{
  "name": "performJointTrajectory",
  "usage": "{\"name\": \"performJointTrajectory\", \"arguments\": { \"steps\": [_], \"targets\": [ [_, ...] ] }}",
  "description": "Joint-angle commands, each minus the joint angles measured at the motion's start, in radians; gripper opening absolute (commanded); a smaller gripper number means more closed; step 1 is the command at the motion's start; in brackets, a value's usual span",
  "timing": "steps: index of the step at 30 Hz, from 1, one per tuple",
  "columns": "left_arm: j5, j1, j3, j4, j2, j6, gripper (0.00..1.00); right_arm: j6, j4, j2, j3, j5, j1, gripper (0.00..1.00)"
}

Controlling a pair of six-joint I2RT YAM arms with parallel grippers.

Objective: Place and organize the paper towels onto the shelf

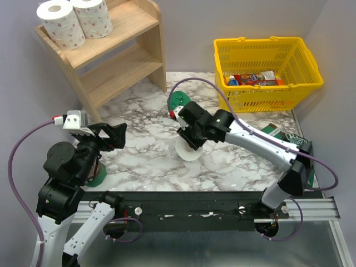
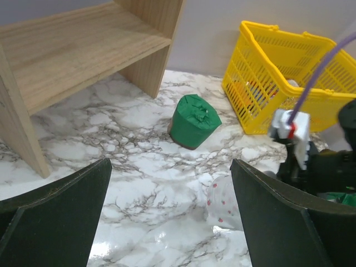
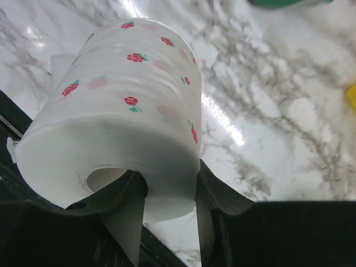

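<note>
My right gripper (image 1: 188, 139) is shut on a white paper towel roll with red spots (image 3: 117, 111), one finger inside its hollow core and the other outside the wall. It holds the roll (image 1: 189, 150) over the middle of the marble table. Two more spotted white rolls (image 1: 75, 21) stand on the top tier of the wooden shelf (image 1: 119, 61) at the far left. A green roll (image 2: 193, 120) sits on the table between shelf and basket. Another green roll (image 1: 98, 174) lies partly hidden under my left arm. My left gripper (image 2: 169, 222) is open and holds nothing, facing the held roll (image 2: 225, 203).
A yellow mesh basket (image 1: 267, 50) with snack packets stands at the far right. A flat dark green packet (image 1: 292, 140) lies at the right edge, partly under my right arm. The shelf's lower tier (image 2: 72, 72) is bare.
</note>
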Motion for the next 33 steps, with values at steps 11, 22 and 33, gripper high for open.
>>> {"name": "performJointTrajectory", "arguments": {
  "steps": [11,22,33],
  "targets": [
    [0.036,-0.003,0.052,-0.09,0.052,0.057,0.99,0.081,0.031,0.064,-0.007,0.007,0.004,0.76],
    [0.083,-0.009,0.108,-0.144,0.32,0.153,0.98,0.116,0.149,-0.25,-0.199,0.136,0.001,0.98],
    [-0.211,-0.535,0.215,-0.052,0.682,0.112,0.95,0.149,0.328,-0.724,-0.481,0.254,0.003,0.98]
  ]
}}
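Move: Under the right hand, about 13 cm down and 3 cm to its left, lies the bare table spot for the paper towel, which it already holds tilted, pinched by one side. The green pack stands about 20 cm ahead of that hand, 6 cm left and 9 cm lower. From the open left hand, the paper towel is about 20 cm right, 5 cm ahead and 23 cm below; the green pack is 24 cm ahead, 19 cm right, 28 cm below. Lowering the paper towel about 5 cm onto the open table, the right hand opens wide to let go, lifts clear, then backs off up and to its right, tipping its fingers outward. The left hand, nearly still at first, then swings right, down and somewhat forward towards the paper towel, fingers still open and tilting down. ##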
